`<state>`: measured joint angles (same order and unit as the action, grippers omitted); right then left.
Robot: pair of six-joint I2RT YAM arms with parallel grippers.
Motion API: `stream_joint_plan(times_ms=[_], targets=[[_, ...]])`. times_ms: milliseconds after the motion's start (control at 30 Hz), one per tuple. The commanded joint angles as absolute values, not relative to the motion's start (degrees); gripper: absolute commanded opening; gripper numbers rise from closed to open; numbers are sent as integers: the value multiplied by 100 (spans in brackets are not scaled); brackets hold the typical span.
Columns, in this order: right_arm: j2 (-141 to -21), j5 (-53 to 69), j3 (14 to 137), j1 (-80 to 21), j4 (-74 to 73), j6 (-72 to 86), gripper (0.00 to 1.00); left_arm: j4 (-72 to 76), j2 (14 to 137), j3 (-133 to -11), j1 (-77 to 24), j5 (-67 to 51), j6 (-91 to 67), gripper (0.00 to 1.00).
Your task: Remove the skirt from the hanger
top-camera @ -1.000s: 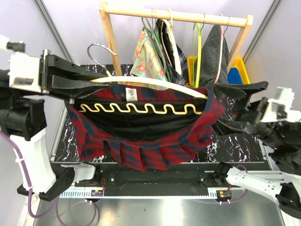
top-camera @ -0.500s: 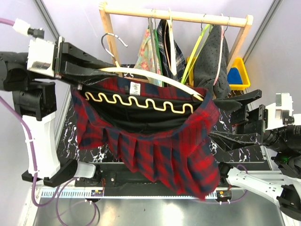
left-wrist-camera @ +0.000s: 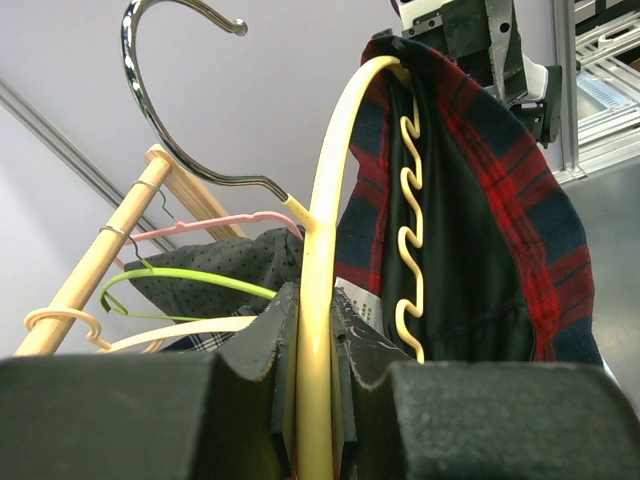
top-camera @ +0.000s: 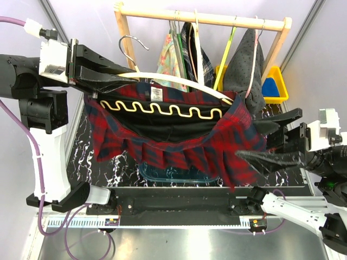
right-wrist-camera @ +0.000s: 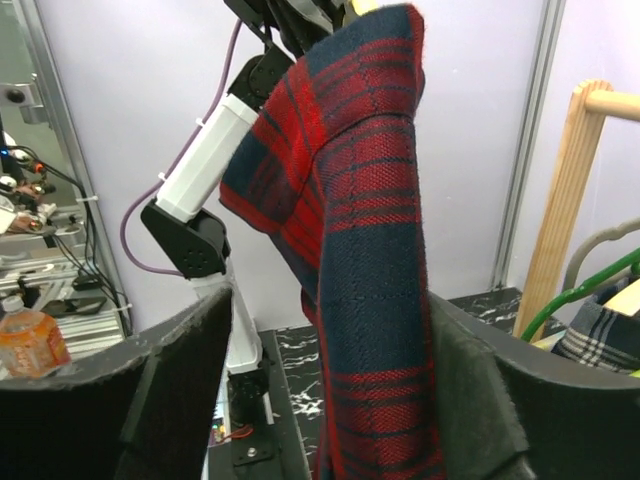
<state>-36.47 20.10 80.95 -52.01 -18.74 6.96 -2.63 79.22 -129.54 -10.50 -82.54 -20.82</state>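
Observation:
A red and navy plaid skirt (top-camera: 179,151) with a black lining hangs from a cream hanger (top-camera: 179,82) with a metal hook (top-camera: 130,46), held high over the table. My left gripper (top-camera: 116,76) is shut on the hanger's left arm; in the left wrist view the cream bar (left-wrist-camera: 315,300) runs straight between the pressed jaws of that gripper (left-wrist-camera: 313,335), and the skirt (left-wrist-camera: 520,220) drapes to the right. My right gripper (top-camera: 271,138) stands open around the skirt's right edge. In the right wrist view a fold of skirt (right-wrist-camera: 375,300) hangs inside the right gripper (right-wrist-camera: 325,400), against the right finger (right-wrist-camera: 480,390).
A wooden rack (top-camera: 200,19) behind carries several hangers with clothes. Yellow bins (top-camera: 276,81) sit at the back right. A clear tray (top-camera: 168,174) lies on the marbled table (top-camera: 76,157) under the skirt. A drinks bottle (right-wrist-camera: 30,335) shows at the far left of the right wrist view.
My left arm has shifted the hanger a little at about the same height. The skirt's right side swung down toward the front, then back up. My right gripper's fingers have closed in a little around the skirt's edge.

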Motion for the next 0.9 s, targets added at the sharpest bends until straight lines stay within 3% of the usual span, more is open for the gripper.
stream_joint_plan(times_ms=[0,33,100,133,167,600,867], targets=[[-3806,1986,8042,-5186,-1688,668,69,298,7752,-12938,-1020,-7568,-2118,0],[-3797,1917,8033,-5186,-1670,659,48,316,7752,-12938,-1020,-7567,-2118,0],[-3771,1785,8007,-5194,-1652,677,25,386,7752,-12946,-1020,-7515,-2136,0],[-3744,1749,8007,-5194,-1652,677,4,413,7743,-12929,-1020,-7489,-2136,0],[-3735,1697,7998,-5194,-1652,685,0,474,7726,-12920,-1020,-7453,-2136,0],[-2489,-586,7507,-5194,-1450,290,0,1581,7374,-12121,209,-6513,-2970,0],[-2644,-651,6882,-5194,-1319,598,0,1784,7260,-11786,325,-6311,-3015,0]])
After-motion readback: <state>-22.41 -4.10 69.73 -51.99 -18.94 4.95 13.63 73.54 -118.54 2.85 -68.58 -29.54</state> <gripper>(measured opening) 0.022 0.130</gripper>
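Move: The right hand's open fingers already straddle the skirt's right end, its middle about 3 cm ahead, 3 cm left and 1 cm above. The hanger's right tip is some 8 cm ahead, 6 cm left and 5 cm above that hand. The left hand already grips the hanger; from it the skirt's right end lies roughly 31 cm right, 8 cm back and 4 cm below, and the hook about 6 cm ahead, 2 cm right and 5 cm above. Right fingers pinch the skirt's right end, pulling about 7 cm right as left draws the hanger forward-left, turning counter-clockwise. ##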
